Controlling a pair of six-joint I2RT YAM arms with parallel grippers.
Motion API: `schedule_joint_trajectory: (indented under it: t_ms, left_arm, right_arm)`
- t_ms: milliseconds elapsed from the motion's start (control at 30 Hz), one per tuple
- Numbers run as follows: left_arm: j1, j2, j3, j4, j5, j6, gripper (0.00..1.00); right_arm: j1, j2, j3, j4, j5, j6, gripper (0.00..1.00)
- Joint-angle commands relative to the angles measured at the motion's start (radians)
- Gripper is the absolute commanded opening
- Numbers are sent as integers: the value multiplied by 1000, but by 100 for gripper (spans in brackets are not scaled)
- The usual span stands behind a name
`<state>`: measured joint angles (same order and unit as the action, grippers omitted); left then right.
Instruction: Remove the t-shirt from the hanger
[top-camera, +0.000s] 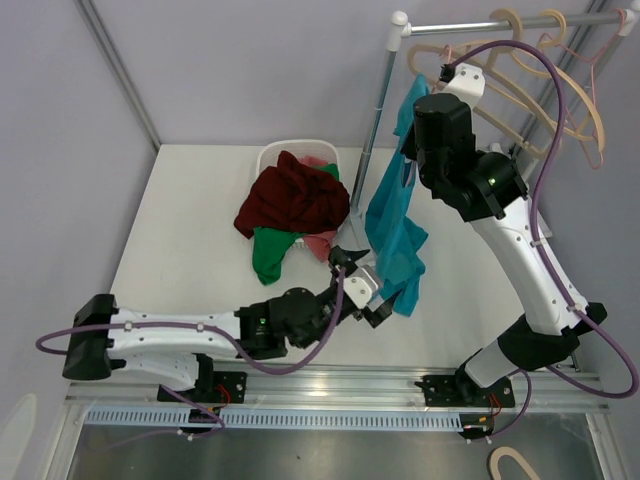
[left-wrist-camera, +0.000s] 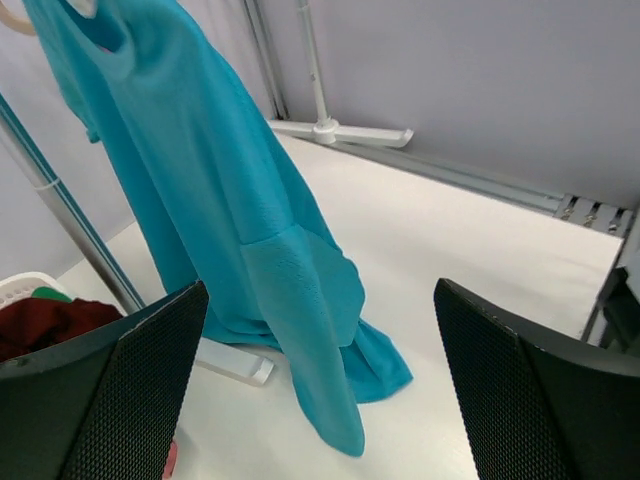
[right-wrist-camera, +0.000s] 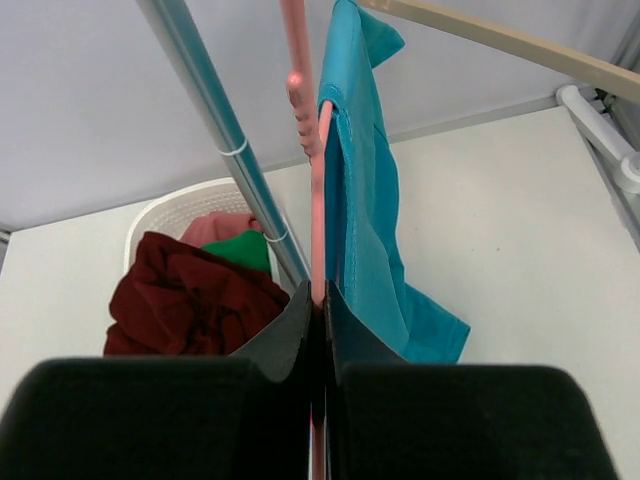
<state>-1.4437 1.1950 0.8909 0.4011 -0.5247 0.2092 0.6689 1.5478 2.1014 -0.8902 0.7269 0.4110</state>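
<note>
A teal t-shirt (top-camera: 393, 225) hangs on a pink hanger (right-wrist-camera: 318, 190) from the rack, its hem hanging clear above the white table. My right gripper (right-wrist-camera: 322, 300) is shut on the pink hanger's lower arm, high beside the shirt's shoulder (top-camera: 440, 125). My left gripper (top-camera: 365, 290) is open in the air above the table, just short of the shirt. In the left wrist view the shirt (left-wrist-camera: 220, 210) hangs between and beyond the two spread fingers (left-wrist-camera: 130, 400), untouched.
A white basket (top-camera: 300, 160) at the table's back holds maroon, green and pink clothes (top-camera: 290, 205). The metal rack pole (top-camera: 375, 120) stands beside the shirt, its foot on the table (left-wrist-camera: 340, 130). Several empty wooden and pink hangers (top-camera: 560, 90) hang on the rail.
</note>
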Motion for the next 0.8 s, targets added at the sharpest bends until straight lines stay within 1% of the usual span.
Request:
schedule_joint_trajectory:
  t_ms: [0, 67, 100, 133, 233, 333, 400, 433, 467, 500, 533, 567, 600, 633, 767]
  left_arm:
    - [-4, 66, 44, 113, -52, 47, 100]
    - [-4, 136, 71, 139, -86, 79, 100]
    - [-4, 156, 118, 145, -104, 94, 99]
    - [-4, 201, 135, 145, -141, 108, 99]
    - [-3, 265, 215, 139, -205, 145, 99]
    - [0, 281, 233, 156, -213, 156, 97]
    - [5, 278, 235, 150, -212, 148, 82]
    - [14, 276, 244, 134, -210, 128, 71]
    - [19, 275, 246, 121, -209, 121, 44]
    - [23, 269, 246, 107, -204, 111, 34]
    - [26, 264, 240, 94, -207, 107, 26]
    - [26, 261, 235, 91, -207, 99, 12]
    - [26, 249, 232, 90, -202, 96, 5]
    - [26, 241, 223, 70, -198, 78, 1]
    - [17, 196, 207, 3, -166, 26, 1]
  right_arm:
    - [21, -34, 46, 22, 36, 37, 0]
    - [29, -37, 48, 23, 34, 32, 0]
    - [37, -35, 48, 23, 35, 31, 0]
    - [41, -37, 51, 23, 34, 29, 0]
    - [49, -37, 63, 22, 35, 20, 0]
    - [52, -35, 74, 14, 35, 14, 0]
    - [52, -37, 81, 11, 34, 8, 0]
    - [54, -37, 83, 11, 39, 5, 0]
    - [54, -38, 83, 13, 40, 2, 0]
    - [54, -38, 86, 14, 43, -1, 0]
    - [54, -38, 91, 16, 48, -11, 0]
    - [52, -38, 94, 16, 60, -18, 0]
    - [52, -35, 100, 20, 66, -21, 0]
    - [54, -37, 100, 25, 69, -34, 0]
    - [29, -8, 132, 25, 68, -55, 0]
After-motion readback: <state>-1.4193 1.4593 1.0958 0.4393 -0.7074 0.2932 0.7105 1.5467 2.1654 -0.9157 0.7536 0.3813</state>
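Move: The near edge of the t-shirt's lower part hangs about 4 cm ahead of the left hand and 5 cm to its right, level with its open fingers. From there the pink hanger in the right hand is some 18 cm farther out and 13 cm higher, 2 cm more to the right. The white basket stands 27 cm ahead of the left hand, 14 cm left and 27 cm below. From the right hand that edge is about 18 cm back, 2 cm left and 13 cm down. To the right and forward, about 5 cm in all, the left hand slides its open fingers onto the near lower edge of the t-shirt, dipping almost 3 cm and coming back up as it turns some 10 degrees counter-clockwise. Near the end of the reach its fingers shut and pinch the cloth. The right hand keeps its hold on the pink hanger, easing up about 2 cm and slightly back. ##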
